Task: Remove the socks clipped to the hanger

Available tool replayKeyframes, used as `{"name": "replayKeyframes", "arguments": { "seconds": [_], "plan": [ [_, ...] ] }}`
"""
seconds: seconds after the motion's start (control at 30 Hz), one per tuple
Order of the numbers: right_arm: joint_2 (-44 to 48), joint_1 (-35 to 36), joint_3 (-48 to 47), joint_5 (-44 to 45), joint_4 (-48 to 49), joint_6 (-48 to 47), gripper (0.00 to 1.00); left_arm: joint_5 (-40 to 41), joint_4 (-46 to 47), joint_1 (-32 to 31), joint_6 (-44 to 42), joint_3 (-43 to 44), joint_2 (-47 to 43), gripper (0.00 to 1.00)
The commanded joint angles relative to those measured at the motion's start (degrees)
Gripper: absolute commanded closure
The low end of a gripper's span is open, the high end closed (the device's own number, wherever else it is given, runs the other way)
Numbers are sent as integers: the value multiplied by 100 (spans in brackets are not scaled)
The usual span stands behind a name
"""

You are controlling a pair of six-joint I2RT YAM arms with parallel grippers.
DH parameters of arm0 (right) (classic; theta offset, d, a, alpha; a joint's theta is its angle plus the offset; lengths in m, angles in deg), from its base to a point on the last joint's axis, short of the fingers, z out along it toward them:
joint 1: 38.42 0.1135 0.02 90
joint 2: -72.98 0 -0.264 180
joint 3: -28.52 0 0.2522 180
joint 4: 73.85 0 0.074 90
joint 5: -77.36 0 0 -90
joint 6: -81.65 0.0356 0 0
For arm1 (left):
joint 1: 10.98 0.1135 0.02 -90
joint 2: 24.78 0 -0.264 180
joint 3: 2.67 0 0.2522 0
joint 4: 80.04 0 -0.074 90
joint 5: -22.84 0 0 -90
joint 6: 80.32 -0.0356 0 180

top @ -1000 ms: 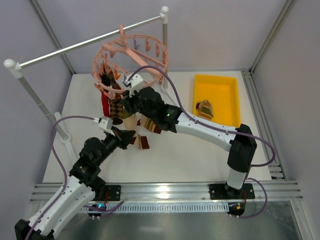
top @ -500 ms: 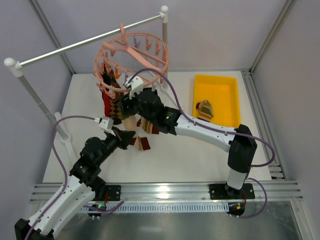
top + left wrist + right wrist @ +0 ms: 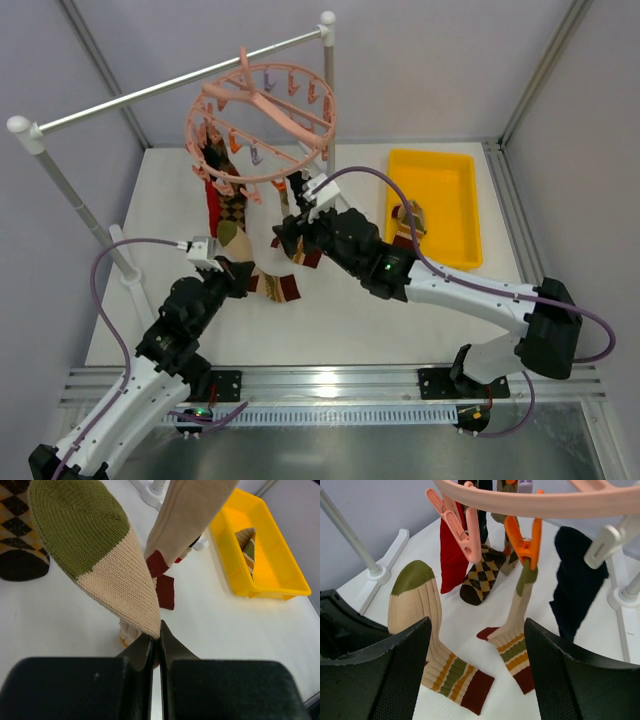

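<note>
The salmon-pink hanger (image 3: 318, 108) hangs from the rail, and its ring crosses the top of the right wrist view (image 3: 545, 502). Clipped to it are a red sock (image 3: 451, 550), an argyle sock (image 3: 485, 575), a navy sock (image 3: 577, 580) and a tan striped sock (image 3: 512, 645) on an orange clip (image 3: 522, 545). My left gripper (image 3: 159, 630) is shut on a tan sock with an olive toe (image 3: 100, 555). That sock's striped cuff lies on the table (image 3: 460, 680). My right gripper (image 3: 477, 655) is open and empty, just below the hanger's near side (image 3: 285, 235).
A yellow tray (image 3: 430, 165) at the right holds one sock (image 3: 410, 217). It also shows in the left wrist view (image 3: 270, 555). The grey rail (image 3: 170, 85) rests on white posts with feet on the table (image 3: 125, 275). Cage walls stand close around.
My right gripper has pulled back to the right, away from the hanger's clips, and its arm has swung right. The left gripper has shifted slightly, still holding the tan sock.
</note>
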Motion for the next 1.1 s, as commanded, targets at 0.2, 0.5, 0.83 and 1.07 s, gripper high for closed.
{"name": "replayKeyframes", "arguments": {
  "seconds": [0.2, 0.5, 0.83, 1.07],
  "plan": [
    [1046, 50, 1634, -575, 1423, -40, 24, 97, 56, -13, 644, 215, 154, 100],
    [598, 445, 2215, -1112, 2310, 145, 24, -97, 11, -13, 1893, 594, 260, 100],
    [-175, 639, 1838, -1148, 2548, 66, 24, -509, 651, -13, 2649, 321, 330, 100],
    [-650, 639, 1679, -928, 2847, -206, 24, -887, 908, -13, 3000, 260, 330, 100]
  ]
}}
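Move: Back, left and well below the open right gripper, the sock held in the left fingers has its middle some 5 cm back, 7 cm left and 12 cm down. From the left hand that middle is about 1 cm ahead, 1 cm right and 2 cm lower. From the right hand, the clipped striped sock hangs roughly 9 cm ahead and 1 cm left, the navy sock 9 cm ahead and 6 cm right, both some 9 cm lower. Dropping about 12 cm and drawing back some 8, the right hand first veers right, then cuts back left towards the held sock, turning counter-clockwise with its fingers staying wide open. The left hand keeps its pinch and brings the sock to meet it, mostly about 4 cm up and 3 cm right, rolling its left side down some 25 degrees. ##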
